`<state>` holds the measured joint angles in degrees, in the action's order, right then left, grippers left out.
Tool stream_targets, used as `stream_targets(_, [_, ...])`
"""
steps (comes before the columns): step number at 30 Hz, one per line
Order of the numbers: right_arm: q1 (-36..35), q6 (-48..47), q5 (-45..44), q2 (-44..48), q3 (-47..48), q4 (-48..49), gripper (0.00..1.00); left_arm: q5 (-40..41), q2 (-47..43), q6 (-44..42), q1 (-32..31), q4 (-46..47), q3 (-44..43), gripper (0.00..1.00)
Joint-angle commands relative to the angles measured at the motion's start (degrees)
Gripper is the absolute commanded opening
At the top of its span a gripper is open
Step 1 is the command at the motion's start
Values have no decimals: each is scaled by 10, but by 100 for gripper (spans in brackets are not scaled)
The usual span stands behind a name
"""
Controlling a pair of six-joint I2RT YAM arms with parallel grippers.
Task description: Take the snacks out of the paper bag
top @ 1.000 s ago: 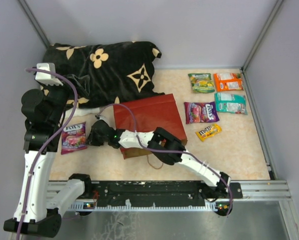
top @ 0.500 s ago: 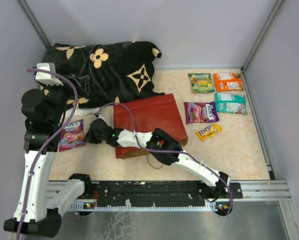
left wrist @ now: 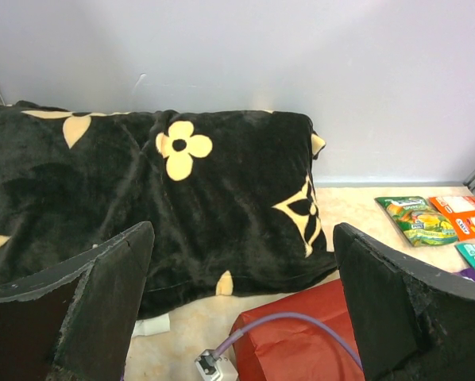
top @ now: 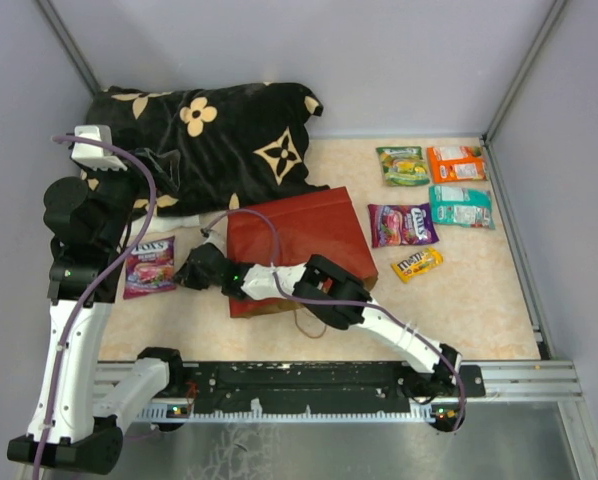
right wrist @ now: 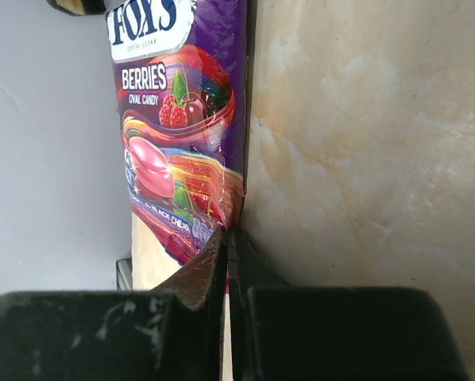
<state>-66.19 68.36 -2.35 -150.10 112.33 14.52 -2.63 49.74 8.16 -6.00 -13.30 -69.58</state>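
A purple Fox's berries packet (top: 149, 266) (right wrist: 182, 119), one of the snacks, sits low by the table's left side. My right gripper (top: 186, 271) (right wrist: 229, 236) is shut on its edge. Just to the right lies the red paper bag (top: 299, 240) (left wrist: 301, 345), flat on the table, with my right arm across its near-left corner. My left gripper (left wrist: 241, 234) hangs open and empty, raised over the left side and facing the pillow. Green (top: 403, 165), orange (top: 456, 163), teal (top: 460, 206), purple (top: 402, 224) and yellow M&M's (top: 417, 264) packets lie at the right.
A black flower-patterned pillow (top: 204, 135) (left wrist: 182, 182) fills the back left, overlapping the bag's far edge. Grey walls close the back and both sides. A purple cable (left wrist: 301, 321) runs over the bag. The arm rail (top: 319, 378) crosses the near edge.
My right gripper has drawn slightly to the right, and the purple packet it holds has turned and shifted a little away from the near edge. The left arm has stayed still.
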Motion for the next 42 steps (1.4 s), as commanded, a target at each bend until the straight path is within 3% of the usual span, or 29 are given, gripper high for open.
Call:
stream_targets(1, [5, 0, -44, 25, -7, -5, 0, -2, -4, 0, 4, 5, 3, 100])
stream_targets(7, [5, -19, -3, -31, 102, -65, 0, -3, -4, 0, 3, 5, 3, 100])
stream_targets(12, [5, -53, 38, -41, 125, -50, 0, -4, -1, 1, 4, 6, 5, 100])
stream_targets(13, [6, -67, 50, -41, 134, -56, 9, -5, 0, 0, 4, 5, 5, 100])
stream_targets(16, [8, -117, 63, -21, 142, -83, 58, -6, 2, 0, 4, 6, 5, 100])
stream_targets(17, [7, -135, 58, 0, 130, -94, 69, -6, 1, 0, 4, 6, 4, 100])
stream_targets(20, [8, -177, 31, 82, 46, -95, 90, -2, -1, 0, 3, 5, 5, 100])
stream_targets(27, [-48, -248, -19, 324, -254, 25, 99, 9, -22, 2, 5, 19, 15, 100])
stream_targets(35, [-156, -322, -167, 522, -484, 62, 99, -44, -8, 2, 4, 21, 18, 100])
stream_targets(42, [-168, -270, -198, 639, -702, 184, 99, -116, 39, 3, 5, -1, -6, 100])
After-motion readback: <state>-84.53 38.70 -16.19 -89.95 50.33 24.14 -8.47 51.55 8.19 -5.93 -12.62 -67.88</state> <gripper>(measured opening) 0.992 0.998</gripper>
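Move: The purple Fox's packet's middle lies about 7 cm to the left of my right hand and 3 cm ahead, roughly 1 cm lower; my shut fingertips are already at its near right corner. The red paper bag's middle is some 28 cm to this hand's right and 7 cm ahead, the black pillow's about 30 cm ahead and 4 cm right. From my raised left hand the packet is about 9 cm left, 3 cm back and 42 cm below. I ease my right fingertips about 2 cm further left and up, opening them wide to let go of the packet's corner. Then I whip the hand back towards my base and to the right, nearly 20 cm each way, rising some 14 cm past the bag's near left corner as the wrist rolls about 35 degrees. Late on, my open left hand starts dipping and swinging right. ##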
